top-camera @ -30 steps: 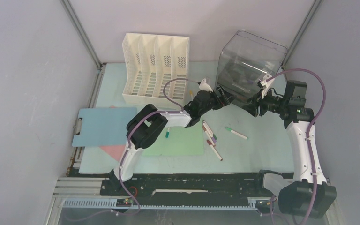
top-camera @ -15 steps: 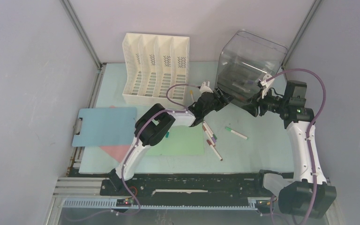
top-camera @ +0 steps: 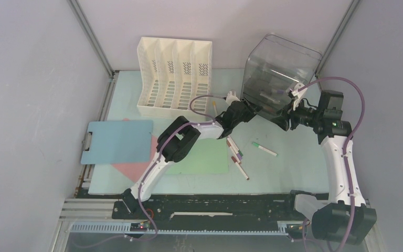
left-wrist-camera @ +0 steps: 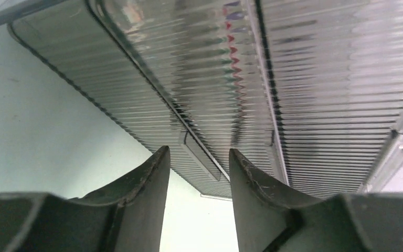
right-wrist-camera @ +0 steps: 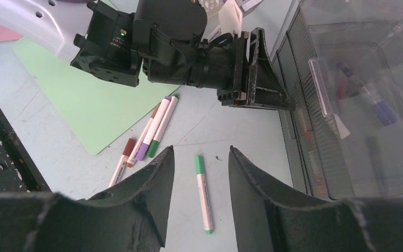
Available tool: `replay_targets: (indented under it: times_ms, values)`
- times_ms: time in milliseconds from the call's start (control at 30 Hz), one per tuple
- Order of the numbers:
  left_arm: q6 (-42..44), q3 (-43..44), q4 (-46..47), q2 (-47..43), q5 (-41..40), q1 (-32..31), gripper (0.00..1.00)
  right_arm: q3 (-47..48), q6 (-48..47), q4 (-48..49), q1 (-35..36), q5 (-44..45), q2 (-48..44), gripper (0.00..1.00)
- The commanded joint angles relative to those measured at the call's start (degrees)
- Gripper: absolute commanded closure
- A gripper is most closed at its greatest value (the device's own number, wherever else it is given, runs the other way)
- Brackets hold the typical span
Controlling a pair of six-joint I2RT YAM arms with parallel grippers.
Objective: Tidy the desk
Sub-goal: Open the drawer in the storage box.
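The pale mint desk (top-camera: 294,168) carries a clear ribbed drawer unit at the back right; a purple marker (right-wrist-camera: 379,109) lies inside it. My left gripper (top-camera: 247,111) is at the drawer unit's lower left edge; in the left wrist view its fingers (left-wrist-camera: 149,176) stand apart with a drawer handle between them, facing the ribbed wall (left-wrist-camera: 315,94). My right gripper (top-camera: 282,121) hovers open by the drawer unit's lower right. A green-capped marker (right-wrist-camera: 203,194) lies on the desk below its jaws. Several more markers (top-camera: 236,155) lie near the middle.
A white file organizer (top-camera: 174,76) stands at the back left. A blue clipboard (top-camera: 116,140) lies at the left over a pink sheet (top-camera: 131,169), with a green sheet (top-camera: 202,157) beside them. Grey walls close in the sides and the back.
My left arm has reached a little further right toward the drawer unit, and its jaws have narrowed. The right arm has not moved.
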Motion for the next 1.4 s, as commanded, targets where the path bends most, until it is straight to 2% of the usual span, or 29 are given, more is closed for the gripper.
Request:
replay_targets:
  times_ms: [0, 133, 567, 600, 800, 967, 1233, 1333, 1367]
  values:
    - [-2.5, 2.8, -1.6, 0.9, -1.4, 0.6, 0.54, 1.8, -0.9, -0.1, -0.4, -0.1, -0.9, 0.50]
    - [-5.0, 3.3, -1.7, 2.1, -0.7, 1.0, 0.60, 1.8, -0.9, 0.0, -0.4, -0.2, -1.1, 0.50]
    - [-7.6, 7.8, -2.5, 5.5, 1.5, 2.0, 0.66, 1.8, -1.3, -0.2, -0.4, -0.5, -1.0, 0.50]
    - [-7.7, 7.9, -2.5, 5.6, 1.5, 2.0, 0.69, 1.8, -1.3, -0.2, -0.4, -0.5, -1.0, 0.50]
    - [-6.7, 6.4, -1.6, 4.6, 1.9, 2.0, 0.98, 1.8, -1.5, -0.3, -0.4, -0.5, -1.1, 0.50]
    - [-4.6, -1.9, 2.9, -0.9, -0.5, 1.4, 1.00, 1.8, -1.7, -0.4, -0.4, -0.5, -1.2, 0.50]
    - [0.1, -23.5, 14.6, -13.0, -2.3, 0.7, 1.00, 1.8, -1.8, -0.6, -0.4, -0.8, -1.2, 0.50]
    - [1.9, -29.2, 18.1, -15.5, -1.9, 0.4, 0.99, 1.8, -1.9, -0.7, -0.5, -0.9, -1.0, 0.50]
    - [2.5, -30.5, 18.6, -16.0, -1.6, 0.4, 0.87, 1.8, -1.9, -0.8, -0.5, -1.0, -0.9, 0.50]
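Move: The bottom drawer's handle on the storage box lies just off the left hand's half-open fingertips, about 2 cm ahead, 1 cm right and 1 cm lower; the middle drawer's handle is some 6 cm above it. The green marker lies on the table roughly 18 cm back and 6 cm right of the left hand, the marker bundle about 17 cm back and 9 cm left. From the right hand the bottom handle is some 15 cm ahead, 2 cm left and 17 cm below. The bottom drawer's handle gets pinched: the left hand eases about 2 cm forward and down, tipping slightly downward, and its fingers close from half open to shut on it. Keeping that grip, the hand then pulls back and to the left by some 9 cm, almost level, straight away from the storage box's front. ##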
